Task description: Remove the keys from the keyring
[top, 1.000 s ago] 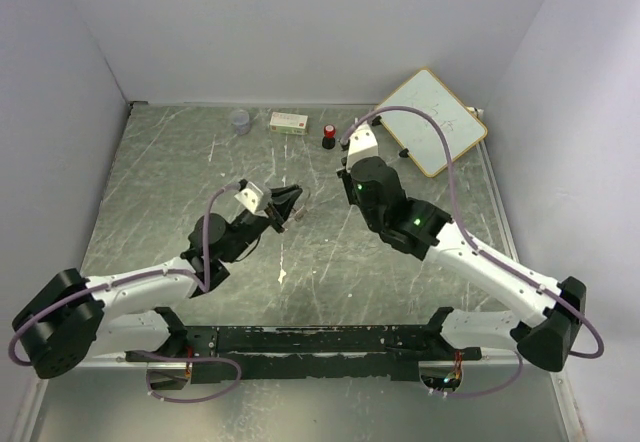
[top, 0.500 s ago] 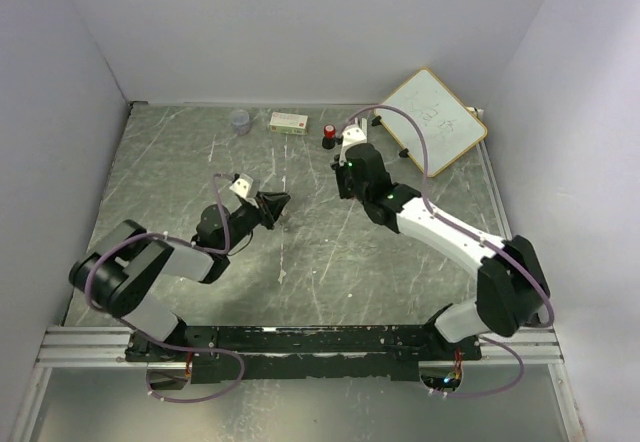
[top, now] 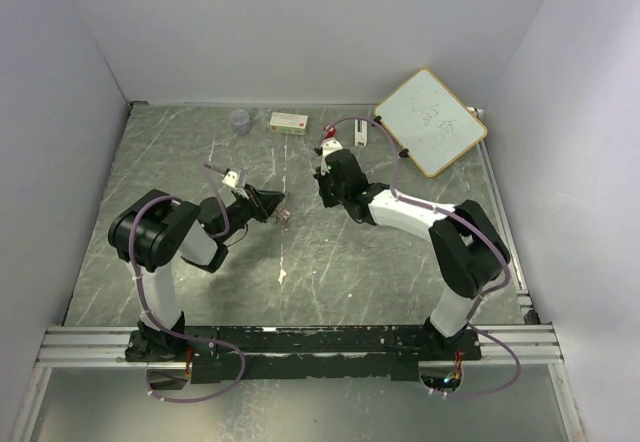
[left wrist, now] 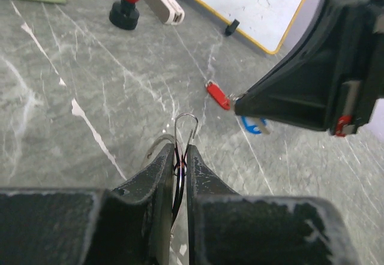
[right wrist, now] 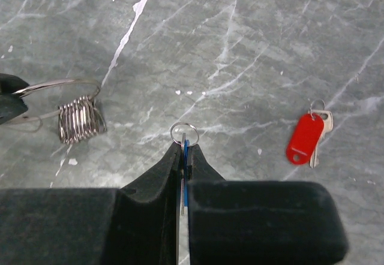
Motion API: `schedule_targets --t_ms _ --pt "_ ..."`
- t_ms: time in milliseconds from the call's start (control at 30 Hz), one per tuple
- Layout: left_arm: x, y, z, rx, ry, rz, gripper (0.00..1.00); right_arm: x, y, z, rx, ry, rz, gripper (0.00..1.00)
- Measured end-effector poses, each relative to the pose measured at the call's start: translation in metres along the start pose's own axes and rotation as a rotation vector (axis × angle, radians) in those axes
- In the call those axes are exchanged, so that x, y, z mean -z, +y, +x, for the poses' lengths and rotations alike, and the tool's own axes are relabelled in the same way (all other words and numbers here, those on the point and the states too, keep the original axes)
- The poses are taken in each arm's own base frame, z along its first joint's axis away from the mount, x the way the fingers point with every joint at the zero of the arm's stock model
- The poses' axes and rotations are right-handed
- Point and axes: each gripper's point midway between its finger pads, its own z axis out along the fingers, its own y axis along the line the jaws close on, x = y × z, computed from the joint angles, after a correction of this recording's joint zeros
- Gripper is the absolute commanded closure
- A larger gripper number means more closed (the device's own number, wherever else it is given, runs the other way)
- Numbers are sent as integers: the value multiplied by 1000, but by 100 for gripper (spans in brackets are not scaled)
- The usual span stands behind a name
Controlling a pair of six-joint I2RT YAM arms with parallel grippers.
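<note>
My left gripper [left wrist: 180, 154] is shut on the thin silver wire of the keyring [left wrist: 186, 125], low over the table. In the right wrist view the keyring [right wrist: 77, 119] carries a bunch of small silver pieces, and a left fingertip [right wrist: 8, 102] shows at the left edge. My right gripper [right wrist: 186, 148] is shut on the blue key [right wrist: 186, 156], whose small split ring sticks out past the tips. The red key [right wrist: 305, 138] lies loose on the table to the right. In the top view the left gripper [top: 268, 205] and right gripper [top: 325, 188] are a short way apart.
A black object with a red top [left wrist: 127, 2] and a small white box-shaped object stand at the back. A whiteboard [top: 432, 120] leans at the back right. A small box [top: 289, 121] and a clear cup [top: 240, 120] sit by the back wall.
Both arms have reached out and sunk toward the table. The right gripper has moved left and the left gripper slightly left. Both stay shut.
</note>
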Motion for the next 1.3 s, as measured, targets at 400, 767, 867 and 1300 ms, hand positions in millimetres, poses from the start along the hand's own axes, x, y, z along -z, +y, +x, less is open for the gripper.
schedule_targets --t_ms 400,767,867,1300 --pt "-19 18 -19 -80 -11 -75 79 -48 -18 -6 -36 4 14 100" --pt "-17 46 -5 -55 62 -224 43 -68 -29 17 -61 52 12 86" --pt "-16 49 -4 -49 64 -240 36 -72 -29 19 -62 59 9 81" --pt "-12 53 -14 -68 48 -288 0 -78 -25 3 -69 20 -28 54"
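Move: The left hand, pinching the keyring's rim, has the keyring's landing spot about 4 cm ahead, 2 cm left and 8 cm below. The right hand holds the blue-tagged key; its landing spot is some 5 cm straight ahead and 8 cm below, with the red-tagged key lying about 7 cm to the right of this spot and 1 cm farther out. The keyring's spot is roughly 10 cm left and 3 cm ahead of the right hand. Forward some 5 cm and then down about 6 cm, the right hand lowers the blue-tagged key beside the red one, parts its fingers not quite halfway and eases up. The left hand carries the keyring forward and a little left, turning slightly counter-clockwise, dips towards the table, opens wide to let go of the rim and lifts a touch. ##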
